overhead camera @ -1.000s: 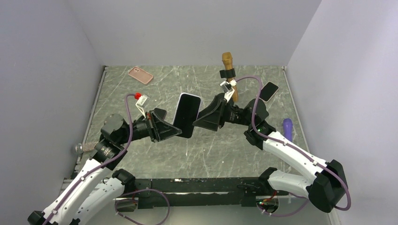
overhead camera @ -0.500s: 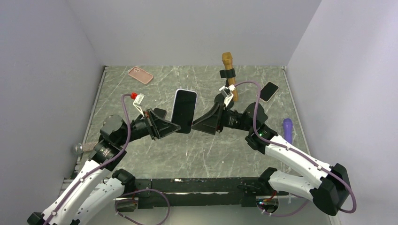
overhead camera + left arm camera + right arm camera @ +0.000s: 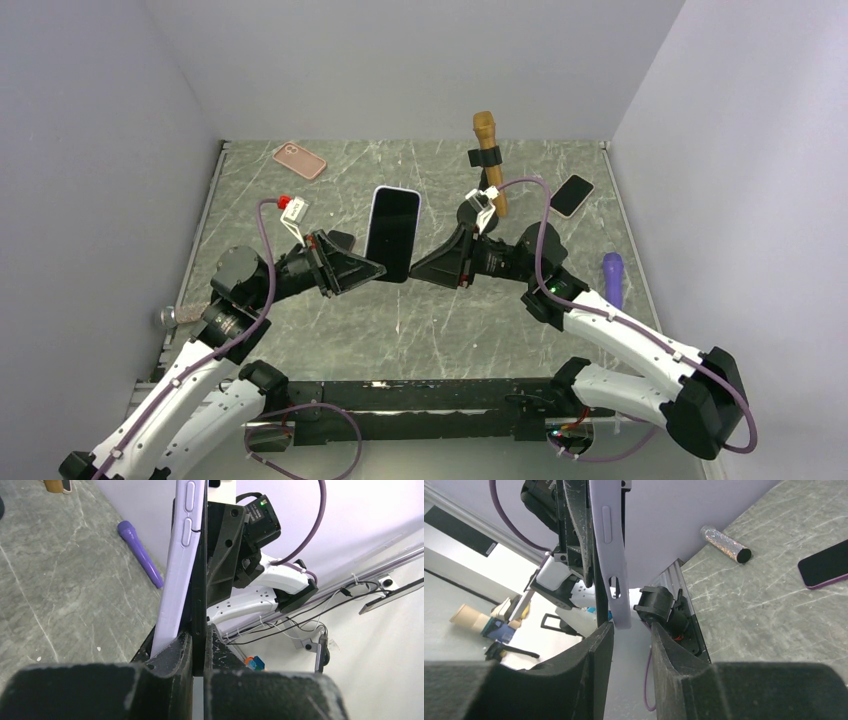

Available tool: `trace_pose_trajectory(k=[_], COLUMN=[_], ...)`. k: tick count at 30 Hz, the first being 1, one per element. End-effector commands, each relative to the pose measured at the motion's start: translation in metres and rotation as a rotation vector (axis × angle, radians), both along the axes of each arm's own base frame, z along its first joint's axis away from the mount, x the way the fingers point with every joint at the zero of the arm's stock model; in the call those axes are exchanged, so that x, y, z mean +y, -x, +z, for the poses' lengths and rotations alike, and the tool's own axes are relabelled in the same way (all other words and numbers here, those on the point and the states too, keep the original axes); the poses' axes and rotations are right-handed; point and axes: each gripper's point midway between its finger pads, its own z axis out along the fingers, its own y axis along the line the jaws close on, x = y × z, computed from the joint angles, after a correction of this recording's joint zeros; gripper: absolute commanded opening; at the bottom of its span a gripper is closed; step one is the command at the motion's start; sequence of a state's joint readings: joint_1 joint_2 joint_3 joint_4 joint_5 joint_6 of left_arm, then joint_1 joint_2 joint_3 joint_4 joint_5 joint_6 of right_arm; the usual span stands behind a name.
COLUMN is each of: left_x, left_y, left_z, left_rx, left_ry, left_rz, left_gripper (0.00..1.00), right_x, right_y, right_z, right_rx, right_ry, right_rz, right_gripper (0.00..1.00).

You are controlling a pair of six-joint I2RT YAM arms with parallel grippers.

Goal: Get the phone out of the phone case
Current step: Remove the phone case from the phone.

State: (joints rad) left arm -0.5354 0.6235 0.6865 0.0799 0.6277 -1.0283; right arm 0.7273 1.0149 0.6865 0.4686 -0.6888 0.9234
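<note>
A phone (image 3: 392,232) with a dark screen is held upright in the air over the table's middle. It sits partly out of a lavender phone case (image 3: 177,575). My left gripper (image 3: 372,272) is shut on the lower edge; in the left wrist view the phone's thin black edge (image 3: 200,595) is pinched between the fingers (image 3: 182,647), and the case stands just outside the left one. My right gripper (image 3: 420,268) comes in from the right. In the right wrist view its jaws (image 3: 631,630) stand partly apart, with the case's end (image 3: 619,612) hanging at the gap, not visibly touching.
On the grey table (image 3: 330,330) lie a pink phone (image 3: 299,160) at the back left, a brown handle with a black clip (image 3: 489,160), a dark phone (image 3: 572,195) at the back right, a purple cylinder (image 3: 612,275) and a glittery cylinder (image 3: 175,315).
My right gripper's jaws have narrowed and it has slid in toward the phone's lower corner. The left gripper has carried the phone slightly left and up, still shut on it.
</note>
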Motion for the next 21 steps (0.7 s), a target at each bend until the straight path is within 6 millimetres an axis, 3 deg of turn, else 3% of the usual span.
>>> trace_pose_trajectory(k=[1, 11, 13, 16, 19, 21], left_x=[0.001, -0.004, -0.005, -0.006, -0.009, -0.012], left_y=[0.013, 0.019, 0.019, 0.020, 0.021, 0.020], left_z=[0.031, 0.028, 0.026, 0.020, 0.009, -0.002], left_rx=[-0.108, -0.090, -0.087, -0.076, -0.052, -0.016], left_ry=[0.093, 0.113, 0.110, 0.095, 0.069, 0.047], left_rz=[-0.047, -0.119, -0.128, -0.139, -0.164, -0.188], left_gripper=[0.00, 0.00, 0.00, 0.00, 0.00, 0.00], right_x=[0.003, 0.027, 0.030, 0.027, 0.018, 0.003], right_y=[0.006, 0.014, 0.017, 0.015, -0.015, -0.051], right_z=[0.014, 0.020, 0.023, 0.030, 0.023, 0.016], right_rx=[-0.070, -0.099, -0.115, -0.133, -0.074, -0.029], right_ry=[-0.058, -0.077, -0.102, -0.150, -0.111, -0.025], right_rz=[0.035, 0.085, 0.097, 0.059, -0.145, -0.374], right_gripper=[0.37, 0.31, 0.26, 0.03, 0.00, 0.00])
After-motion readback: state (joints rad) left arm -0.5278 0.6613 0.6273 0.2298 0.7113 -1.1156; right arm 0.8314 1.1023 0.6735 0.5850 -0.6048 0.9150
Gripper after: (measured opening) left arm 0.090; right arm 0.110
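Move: The purple case's loose lower corner lies about 3 cm to the right hand's left, 1 cm back and 1 cm below. The phone, slanting up and away and still lying against the case, has its middle some 4 cm ahead of the right hand, 4 cm left and 3 cm higher. From the left hand, which already grips the phone's lower left corner, that case corner is roughly 5 cm to the right, about level in reach and 2 cm lower. The right fingers pinch the loose lower end of the case: the hand slides about 3 cm left towards it, dipping and drawing back a little over 1 cm, and the part-open fingers shut on the case wall. It then eases forward about half a centimetre. The left hand keeps its grip on the phone, barely shifting while turning some 5 degrees clockwise. ##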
